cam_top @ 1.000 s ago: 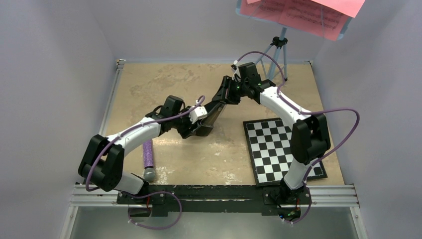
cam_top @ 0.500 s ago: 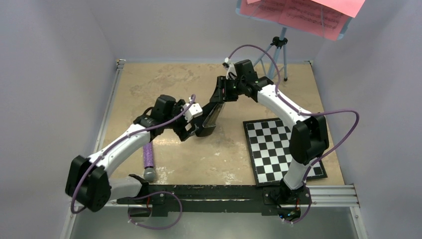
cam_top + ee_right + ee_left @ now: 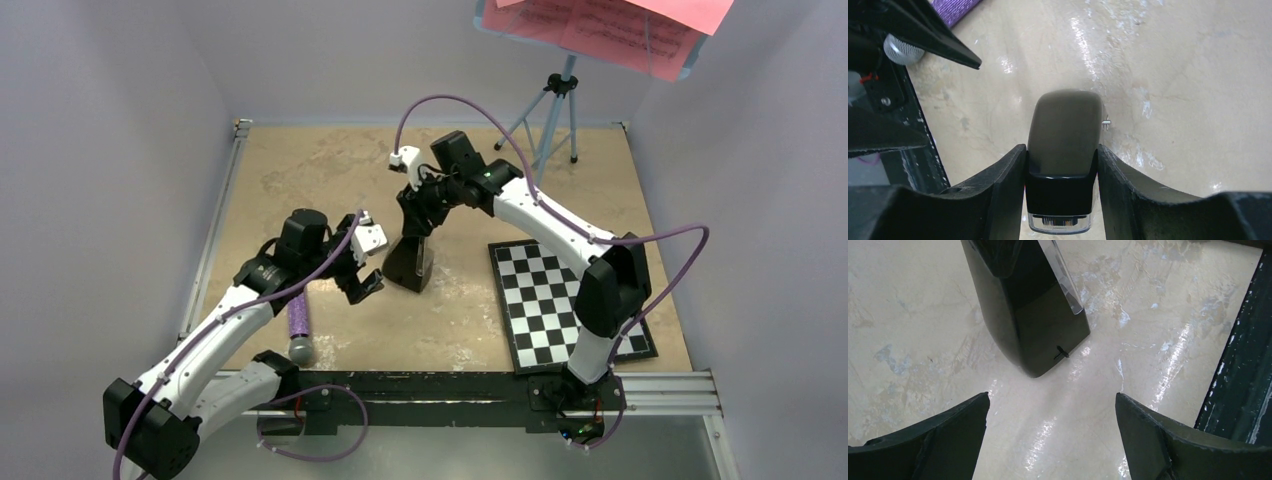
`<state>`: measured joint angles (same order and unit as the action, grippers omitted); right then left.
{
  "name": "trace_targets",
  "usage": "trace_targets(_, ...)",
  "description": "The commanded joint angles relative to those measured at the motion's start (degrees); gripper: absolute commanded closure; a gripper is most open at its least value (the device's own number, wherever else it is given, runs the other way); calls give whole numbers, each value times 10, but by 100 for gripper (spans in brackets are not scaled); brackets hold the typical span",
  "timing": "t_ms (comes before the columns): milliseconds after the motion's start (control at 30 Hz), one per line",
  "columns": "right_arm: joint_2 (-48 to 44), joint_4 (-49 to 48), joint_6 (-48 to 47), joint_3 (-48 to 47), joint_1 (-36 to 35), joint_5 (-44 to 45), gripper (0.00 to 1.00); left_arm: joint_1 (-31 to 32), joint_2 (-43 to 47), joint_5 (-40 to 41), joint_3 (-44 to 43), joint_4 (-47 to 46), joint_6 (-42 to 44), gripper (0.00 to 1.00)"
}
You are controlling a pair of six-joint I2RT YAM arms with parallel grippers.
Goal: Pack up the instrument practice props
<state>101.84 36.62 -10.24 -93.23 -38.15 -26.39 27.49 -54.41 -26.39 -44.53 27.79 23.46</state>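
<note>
The black pyramid-shaped metronome stands upright on the tan table, its clear cover on the right side in the left wrist view. My right gripper comes down from above and is shut on the metronome's narrow top, one finger on each side. My left gripper is open just left of the metronome, touching nothing. The light-blue music stand rises at the back right, with pink sheet-music pages on its tray.
A purple microphone lies near the front left, by the left arm. The black-and-white checkered board lies flat at the front right. The black base rail runs along the near edge. Walls close the sides.
My left gripper has opened, let go of the metronome and drawn back towards the front left. The right gripper has swung left and brought the metronome from tilted to upright.
</note>
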Motion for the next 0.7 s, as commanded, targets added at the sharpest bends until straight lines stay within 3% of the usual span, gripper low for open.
trace_targets(0, -28, 7, -111, 10, -28, 23, 89, -3, 33, -22, 10, 4, -9, 1)
trace_targets(67, -32, 7, -110, 12, -34, 21, 78, -3, 46, -22, 10, 13, 0, 1)
trace_targets(233, -67, 10, -86, 9, -36, -6, 19, -3, 72, -63, 9, 52, 46, 1)
trace_targets(300, -85, 29, -86, -11, -33, -19, 3, -3, 73, -93, 3, 67, 80, 1)
trace_targets(433, -130, 87, -83, -64, -30, -25, 1, -2, 35, -141, -43, 84, 145, 1)
trace_targets(667, -216, 175, -55, -54, 5, 28, 1, -2, -121, -98, -203, 76, 167, 1)
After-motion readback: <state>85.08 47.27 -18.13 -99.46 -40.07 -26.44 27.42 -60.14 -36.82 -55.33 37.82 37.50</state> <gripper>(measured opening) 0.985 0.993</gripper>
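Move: The right hand already grips the metronome near its top; the metronome's middle is about 3 cm back, 1 cm left and 9 cm below that hand, its base close over or on the table. The chessboard's middle is roughly 34 cm right and 11 cm back of the right hand. From the empty, open left hand the metronome is some 5 cm ahead, 9 cm right and 7 cm below, and the purple microphone 16 cm left and 3 cm back, about 15 cm down. Right hand eases the metronome back about 3 cm, opens, rises some 13 cm; left hand retreats, then returns. ##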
